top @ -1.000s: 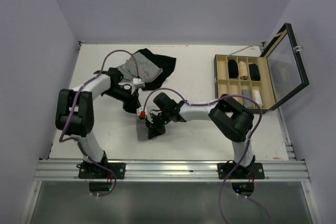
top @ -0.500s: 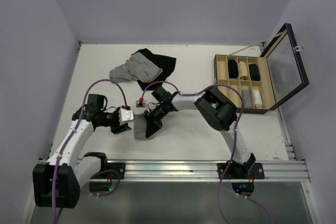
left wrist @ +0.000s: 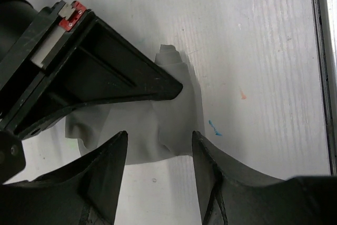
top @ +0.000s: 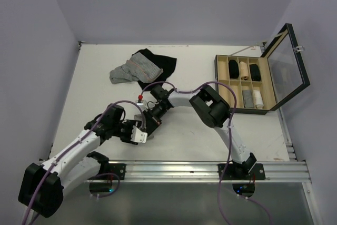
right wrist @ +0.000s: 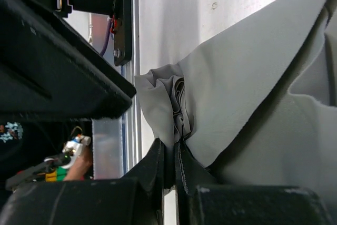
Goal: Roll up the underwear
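The underwear (left wrist: 158,125) is a small plain grey cloth lying crumpled on the white table. My right gripper (right wrist: 176,142) is shut on a bunched fold of the underwear (right wrist: 237,77). In the left wrist view one black right finger (left wrist: 116,72) presses down onto the cloth from the upper left. My left gripper (left wrist: 159,136) is open, and its tips straddle the cloth's near edge without pinching it. From above, the underwear (top: 136,120) is mostly hidden under my right gripper (top: 151,121) and my left gripper (top: 147,130), which meet at the table's near middle.
A pinstriped garment (top: 129,70) and a black garment (top: 161,62) lie heaped at the far left. An open wooden box (top: 222,84) with rolled items stands at the right, its glass lid (top: 288,61) raised. The metal rail (top: 210,169) runs along the near edge.
My left arm moved a little toward the near side, came in at the cloth and opened wider. My right gripper, still shut, drew the cloth slightly farther away.
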Controlling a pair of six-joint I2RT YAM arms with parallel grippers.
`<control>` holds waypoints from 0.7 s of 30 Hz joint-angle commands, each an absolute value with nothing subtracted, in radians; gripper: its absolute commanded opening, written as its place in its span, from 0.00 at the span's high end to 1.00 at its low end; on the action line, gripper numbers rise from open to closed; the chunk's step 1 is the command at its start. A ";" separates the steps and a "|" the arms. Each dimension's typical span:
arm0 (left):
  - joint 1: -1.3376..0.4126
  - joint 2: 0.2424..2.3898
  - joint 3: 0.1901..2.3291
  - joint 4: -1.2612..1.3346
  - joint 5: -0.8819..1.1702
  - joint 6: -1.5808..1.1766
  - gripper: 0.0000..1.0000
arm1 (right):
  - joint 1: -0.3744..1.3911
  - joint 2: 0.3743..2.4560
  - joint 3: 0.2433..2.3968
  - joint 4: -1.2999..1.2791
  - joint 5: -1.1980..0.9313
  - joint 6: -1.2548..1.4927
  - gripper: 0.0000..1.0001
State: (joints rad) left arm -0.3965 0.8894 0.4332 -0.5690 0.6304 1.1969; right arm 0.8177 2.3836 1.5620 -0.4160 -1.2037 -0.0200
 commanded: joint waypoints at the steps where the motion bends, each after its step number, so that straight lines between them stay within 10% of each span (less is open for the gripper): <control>1: -0.463 0.923 0.439 -0.465 0.560 1.183 0.44 | 0.813 2.500 1.560 -0.466 -0.997 -0.026 1.00; 9: -0.584 1.133 0.492 -0.411 0.423 1.003 0.52 | 0.795 2.537 1.574 -0.462 -1.003 0.035 1.00; 15: -0.588 1.250 0.502 -0.462 0.406 0.977 0.99 | 0.782 2.504 1.552 -0.462 -0.990 0.029 1.00; 21: -0.566 1.410 0.607 -0.682 0.509 1.057 1.00 | 0.715 2.344 1.542 -0.491 -0.934 0.008 0.71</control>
State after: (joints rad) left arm -0.5797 1.3231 0.6010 -0.5266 0.4751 1.0195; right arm 0.7818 2.3867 1.5795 -0.4702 -1.1809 0.0856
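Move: The underwear, partly rolled and still pinched at its back strip by the right fingers, has its middle about 3 cm to the right of the open left hand, 1 cm ahead and 5 cm below. From the right hand, that middle lies roughly 3 cm ahead and 2 cm left, at about its height. From the left hand, the striped grey cloth is some 29 cm straight ahead, the black cloth as far ahead and 10 cm right, both 4 cm lower. The left hand sinks about 4 cm and shifts some 2 cm to the right onto the rolled strip of the underwear, its fingers tipping about 20 degrees closer to straight down, then closes its half-open fingers to pinch the strip right beside the right fingertips. The right hand holds the strip almost still, with a small wrist turn, until the left has its grip, then eases about 1 cm forward and to the right while its fingers begin to open. ##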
